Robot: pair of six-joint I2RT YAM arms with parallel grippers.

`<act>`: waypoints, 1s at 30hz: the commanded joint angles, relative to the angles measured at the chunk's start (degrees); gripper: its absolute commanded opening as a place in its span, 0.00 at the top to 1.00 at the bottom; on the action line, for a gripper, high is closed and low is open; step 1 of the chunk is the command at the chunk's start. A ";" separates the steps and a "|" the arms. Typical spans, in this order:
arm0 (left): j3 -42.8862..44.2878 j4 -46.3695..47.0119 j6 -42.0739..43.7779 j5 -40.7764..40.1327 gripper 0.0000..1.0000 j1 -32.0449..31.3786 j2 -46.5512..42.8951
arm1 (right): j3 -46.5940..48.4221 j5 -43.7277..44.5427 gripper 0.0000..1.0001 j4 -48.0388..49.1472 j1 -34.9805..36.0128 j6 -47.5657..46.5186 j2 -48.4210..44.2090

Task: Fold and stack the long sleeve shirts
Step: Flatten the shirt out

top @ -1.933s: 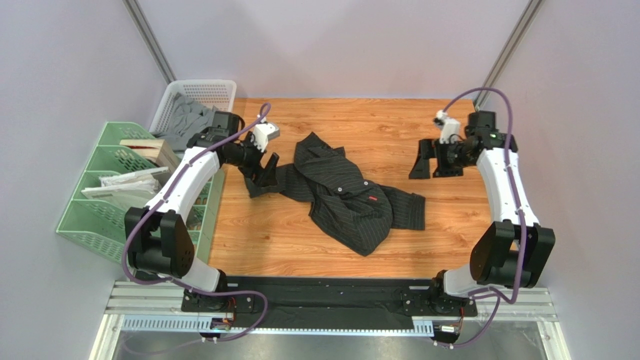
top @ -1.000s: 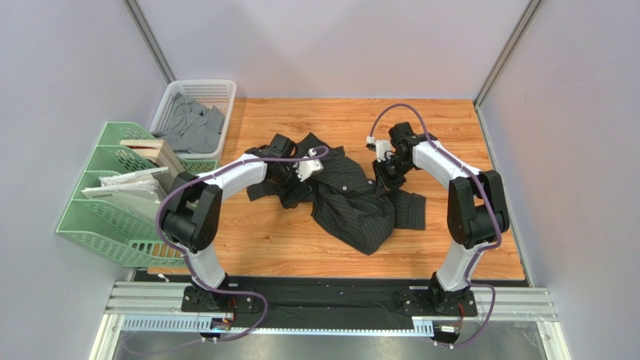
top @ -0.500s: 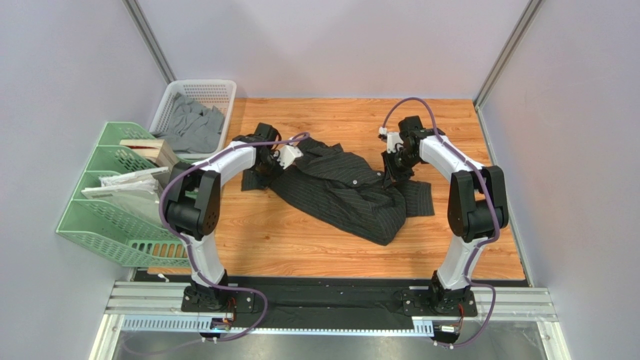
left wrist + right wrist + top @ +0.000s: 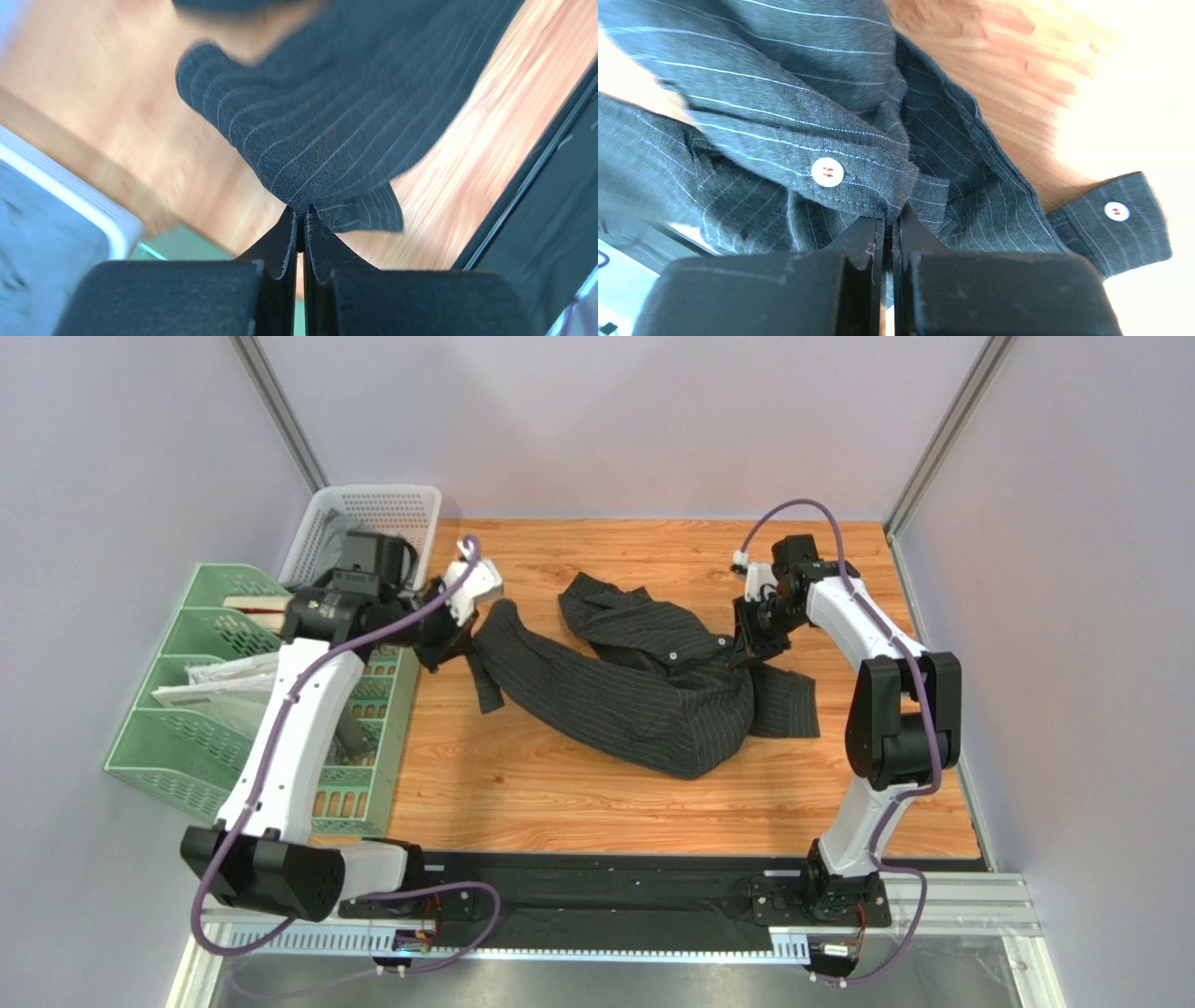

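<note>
A charcoal pinstriped long sleeve shirt (image 4: pixel 645 686) lies rumpled across the middle of the wooden table, stretched between both arms. My left gripper (image 4: pixel 470 623) is shut on the shirt's left end, lifted near the table's left edge; in the left wrist view (image 4: pixel 302 217) the fabric (image 4: pixel 330 126) hangs from the closed tips. My right gripper (image 4: pixel 751 637) is shut on the shirt's right side; in the right wrist view (image 4: pixel 891 222) the tips pinch a hem beside a white button (image 4: pixel 827 171). A cuff (image 4: pixel 1116 210) lies to the right.
A white basket (image 4: pixel 368 532) holding grey clothes stands at the back left. A green file rack (image 4: pixel 211 686) with papers stands beside the table's left edge, under my left arm. The wooden table (image 4: pixel 603 805) shows bare in front of the shirt.
My left gripper has pulled the shirt's left end up and out to the left. My right gripper has moved slightly right and back with its hold. The shirt is stretched wider.
</note>
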 commanded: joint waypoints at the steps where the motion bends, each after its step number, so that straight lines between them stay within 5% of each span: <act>1: 19.92 -4.83 -8.69 16.48 1.00 -0.36 -0.44 | 7.31 -0.11 0.99 0.44 0.00 2.21 -2.91; 3: 26.38 0.08 -18.62 18.44 1.00 -1.33 2.10 | 13.37 -0.46 0.97 0.44 0.00 3.35 -0.38; 5: 35.43 4.99 -26.25 18.89 1.00 -4.83 4.39 | 20.81 -4.31 0.76 0.35 0.08 4.14 1.92; 7: 43.67 7.64 -30.15 16.10 1.00 -9.74 8.69 | 25.84 -5.29 0.39 0.44 0.00 4.41 4.21; 10: 53.26 11.17 -37.62 6.79 1.00 -14.84 15.37 | 32.19 -8.87 0.25 -0.71 -1.05 3.79 2.82; 12: 57.15 13.01 -42.01 1.95 1.00 -16.35 20.36 | 28.45 -11.43 0.24 1.30 -1.84 4.40 -0.86; 18: 64.38 20.03 -43.88 -30.36 1.00 -24.87 30.84 | 2.62 -19.44 0.22 20.80 -1.59 9.14 -25.37; 21: 64.46 25.67 -44.14 -35.42 1.00 -25.76 34.35 | -10.84 -18.04 0.17 29.17 0.16 8.11 -37.07; 26: 65.26 30.94 -44.23 -38.76 1.00 -26.56 37.09 | -15.79 -14.35 0.18 27.85 7.19 7.04 -38.07; 30: 65.26 33.14 -43.09 -42.54 1.00 -26.56 37.71 | -13.77 -1.74 0.18 26.28 16.68 5.90 -32.98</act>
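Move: Some 22 cm below the left hand, which already holds a raised end of the dark shirt, the far end of the shirt lies about 14 cm ahead and 18 cm to the right; the white basket is about 19 cm ahead, 17 cm left. Under the right hand, still pinching the shirt by its button strip, the shirt body's middle is roughly 6 cm back, 9 cm left and 8 cm down, the right cuff 5 cm back and 7 cm right. Sweeping the pinched end steeply up and rightwards, the left hand rises nearly 30 cm, then swings some 20 cm forward while sinking about 8 cm, ending high over the shirt's far end with its fingers tipped upward. The right hand lifts forward, opens and lets go, then draws back and left above the shirt body, some 20 cm higher, fingers tilting forward-up. ##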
